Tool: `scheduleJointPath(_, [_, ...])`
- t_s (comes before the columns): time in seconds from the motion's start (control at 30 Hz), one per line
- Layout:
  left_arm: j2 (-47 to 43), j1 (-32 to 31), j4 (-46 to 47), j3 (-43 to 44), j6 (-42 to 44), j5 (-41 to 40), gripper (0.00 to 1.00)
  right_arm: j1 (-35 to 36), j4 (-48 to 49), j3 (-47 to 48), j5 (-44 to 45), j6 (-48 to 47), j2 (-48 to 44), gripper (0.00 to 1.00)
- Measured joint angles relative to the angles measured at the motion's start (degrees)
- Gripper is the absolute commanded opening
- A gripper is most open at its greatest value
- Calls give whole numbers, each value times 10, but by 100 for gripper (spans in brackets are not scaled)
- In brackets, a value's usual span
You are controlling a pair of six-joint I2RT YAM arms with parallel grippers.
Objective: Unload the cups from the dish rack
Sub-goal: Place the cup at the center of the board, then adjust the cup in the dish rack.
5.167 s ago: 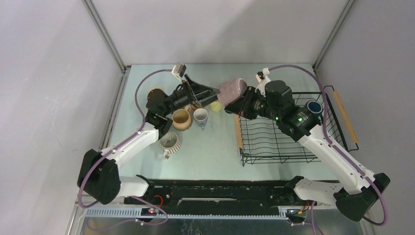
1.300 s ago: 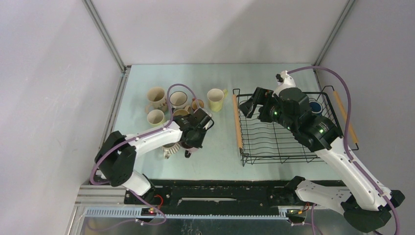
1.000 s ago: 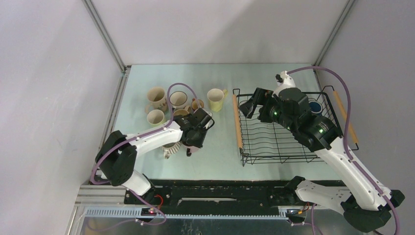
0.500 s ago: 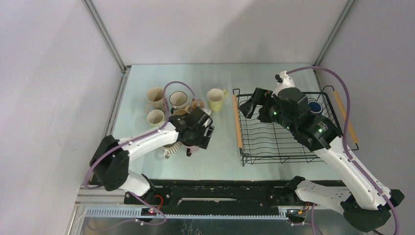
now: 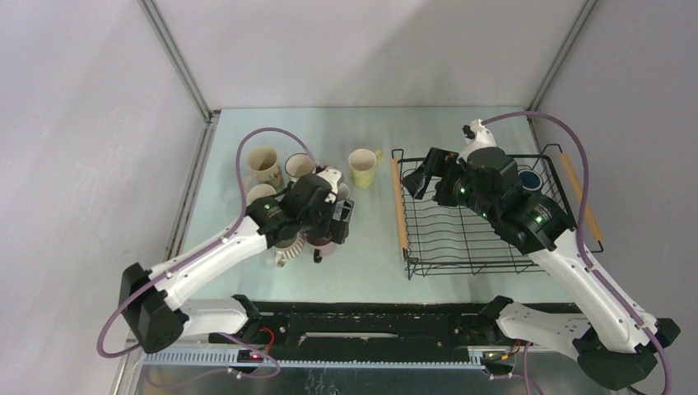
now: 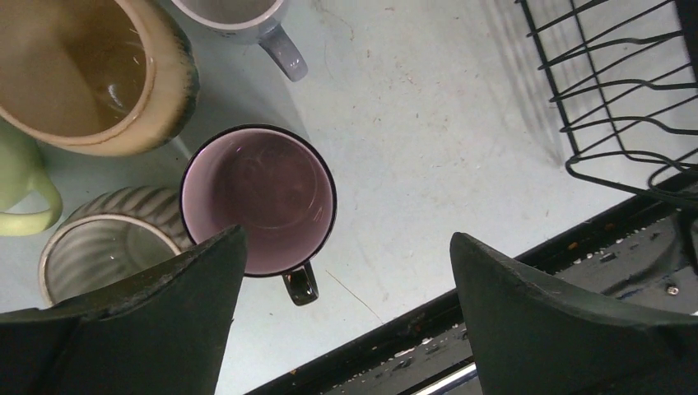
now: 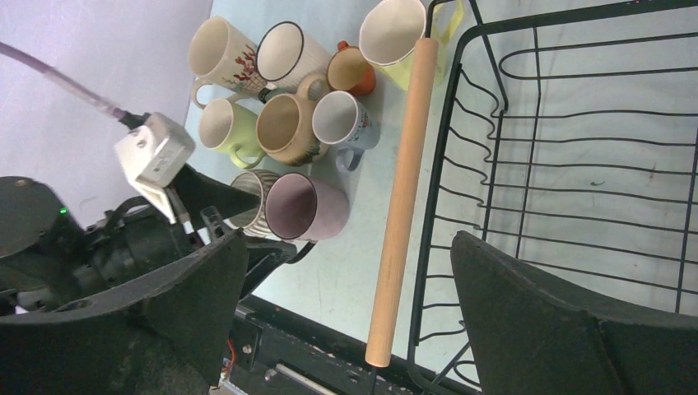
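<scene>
The mauve-pink cup [image 6: 258, 202] stands upright on the table, its dark handle toward the near edge. My left gripper [image 6: 346, 239] hangs open above it, holding nothing; from the top view the left gripper [image 5: 331, 220] covers most of this cup [image 5: 326, 247]. The black wire dish rack [image 5: 486, 269] sits at the right with a dark blue cup [image 5: 531, 178] in its far right corner. My right gripper [image 5: 422, 176] hovers open and empty over the rack's far left corner. The right wrist view shows the pink cup [image 7: 306, 206] beside the unloaded cups.
Unloaded cups cluster left of the rack: a tan one [image 6: 82, 70], a grey one [image 6: 239, 12], a ribbed cream one [image 6: 103, 247], a pale yellow one [image 5: 360, 167], a cream one [image 5: 263, 163]. The rack's wooden handle [image 7: 403, 189] lies between cups and rack.
My left gripper opened and let go of the mauve-pink cup, which now stands on the table. The left wrist came down and drew back a little. The right arm has moved a little.
</scene>
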Motion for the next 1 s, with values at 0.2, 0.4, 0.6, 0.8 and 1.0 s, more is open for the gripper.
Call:
scheduleJointPath(0.2, [-50, 0, -8, 9, 0, 12, 100, 0, -1, 0, 5, 1, 1, 100])
scheduleJointPath(0.4, [-105, 0, -5, 35, 6, 37, 100, -21, -16, 0, 16, 8, 4, 100])
scheduleJointPath(0.6, [-141, 1, 14, 39, 27, 67, 100, -88, -44, 0, 35, 13, 18, 100])
scheduleJointPath(0.8, [-144, 9, 26, 39, 46, 98, 100, -191, -63, -8, 63, 9, 37, 100])
scheduleJointPath(1.0, [-154, 31, 48, 38, 61, 127, 100, -297, -42, -60, 64, -12, 47, 100])
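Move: The right hand hangs open above the rack's left wooden handle, whose middle is about 7 cm ahead, 3 cm left and 22 cm down. Its blue cup lies some 33 cm right, 16 cm ahead and 25 cm below; the rack's right handle is 10 cm ahead and 43 cm right. Under the left hand, the released pink cup is 11 cm down, 2 cm ahead, 4 cm left; the striped cup stands 9 cm left of it. Rightwards over the rack, picking up speed after a short wait, the open right hand sweeps some 17 cm towards the blue cup, also sinking about 8 cm and reaching 6 cm forward while turning clockwise about 35 degrees. The left hand, already clear of the pink cup, rises another 12 cm with fingers still wide open, their tips swinging up. ##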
